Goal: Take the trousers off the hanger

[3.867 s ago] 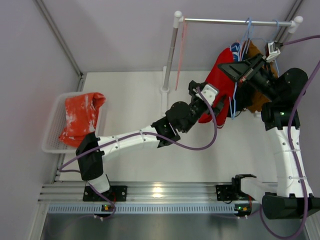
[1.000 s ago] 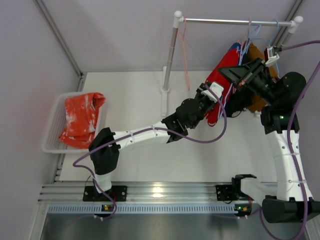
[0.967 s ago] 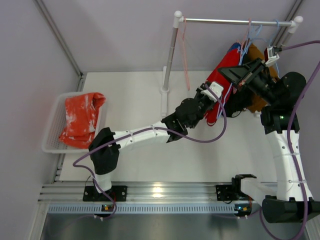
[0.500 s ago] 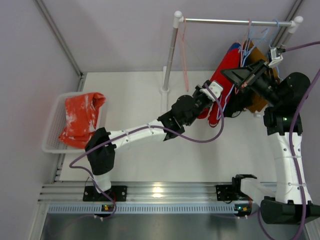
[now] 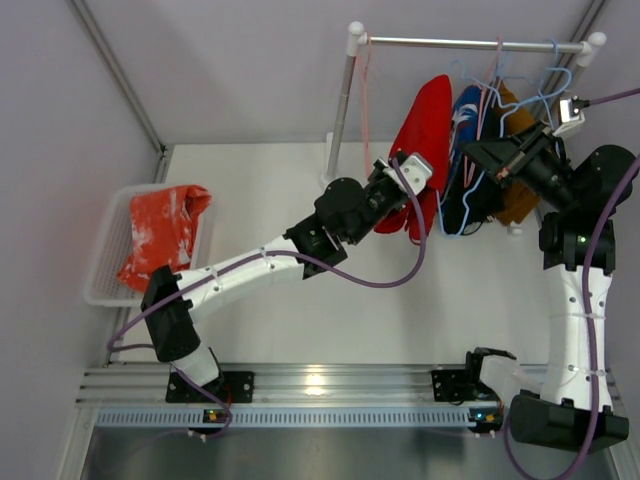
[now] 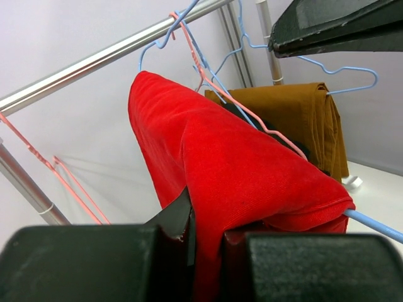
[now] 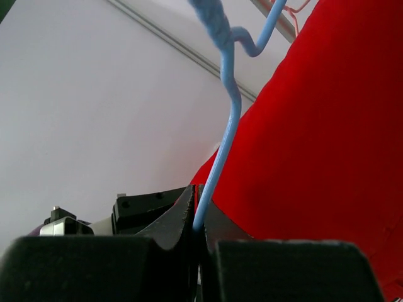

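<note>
Plain red trousers (image 5: 428,125) hang stretched to the left of the rail's other garments. My left gripper (image 5: 408,200) is shut on their lower fold; in the left wrist view the red cloth (image 6: 227,163) fills the gap between the jaws (image 6: 208,234). My right gripper (image 5: 478,152) is shut on a thin blue hanger wire (image 7: 230,119), pinched at the jaws (image 7: 203,226), with the red trousers (image 7: 327,126) just beyond. Blue-and-white trousers (image 5: 467,108), black trousers (image 5: 472,205) and brown trousers (image 5: 516,200) still hang to the right.
A metal rail (image 5: 470,44) on a white post (image 5: 340,110) carries blue and pink hangers (image 6: 201,56). A white basket (image 5: 103,262) at the far left holds orange-red speckled trousers (image 5: 160,235). Grey walls close in behind and at both sides.
My left gripper has shut on the red trousers and drawn them left, away from the other garments. My right arm has shifted slightly to the right, holding the blue hanger.
</note>
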Controlling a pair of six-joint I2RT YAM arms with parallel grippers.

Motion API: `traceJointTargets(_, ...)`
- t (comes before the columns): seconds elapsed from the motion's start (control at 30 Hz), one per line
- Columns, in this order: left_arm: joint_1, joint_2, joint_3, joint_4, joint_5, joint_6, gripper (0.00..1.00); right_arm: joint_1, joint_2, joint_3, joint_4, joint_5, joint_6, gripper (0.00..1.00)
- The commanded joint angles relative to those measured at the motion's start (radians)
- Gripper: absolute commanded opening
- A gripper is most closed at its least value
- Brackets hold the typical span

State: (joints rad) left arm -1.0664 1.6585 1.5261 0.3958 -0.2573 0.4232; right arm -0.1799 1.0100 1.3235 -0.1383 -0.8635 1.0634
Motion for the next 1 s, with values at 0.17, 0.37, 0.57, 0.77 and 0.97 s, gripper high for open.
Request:
traceJointTargets(0.17, 0.003, -0.120, 0.103, 0.069, 0.125, -0.046, 0.00, -0.026, 0.019, 0.094, -0.113, 0.150, -0.230, 0.00)
traceJointTargets(0.37, 0.002, -0.121, 0.173, 0.009, 0.161, -0.115, 0.00, -0.026, 0.025, 0.092, -0.228, 0.253, -0.356, 0.00)
traceJointTargets(0.57, 0.000, -0.103, 0.279, -0.009, 0.170, -0.162, 0.00, -0.018, 0.030, 0.043, -0.276, 0.317, -0.450, 0.00)
traceJointTargets(0.77, 0.000, -0.017, 0.492, -0.028, 0.104, -0.114, 0.00, -0.013, 0.006, -0.046, -0.282, 0.305, -0.493, 0.00)
traceJointTargets(0.97, 0.000, 0.061, 0.692, 0.034, 0.073, -0.005, 0.00, -0.012, -0.040, -0.145, -0.297, 0.293, -0.526, 0.00)
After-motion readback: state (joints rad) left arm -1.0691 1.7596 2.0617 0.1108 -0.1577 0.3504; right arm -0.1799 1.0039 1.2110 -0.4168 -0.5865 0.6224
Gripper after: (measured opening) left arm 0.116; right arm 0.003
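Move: Roughly 12 cm to the right of the left hand, about level with it, is the middle of the blue hanger that the right hand still grips. From the right hand the red trousers, held by the left, lie some 10 cm left, 2 cm ahead and 7 cm lower. The black trousers hang about 13 cm ahead of it and 6 cm right, the brown ones some 14 ahead and 15 right, both about 18 cm lower. Parting the two in height, the left hand keeps its pinch on the red trousers, eases back about 3 cm, then climbs quickly by some 14 cm. Meanwhile the right hand, still shut on the blue hanger's wire, pulls it down about 11 cm, and also rightward and a little forward, away from the left hand, its wrist swinging clockwise about 15 degrees and its left side dipping. ##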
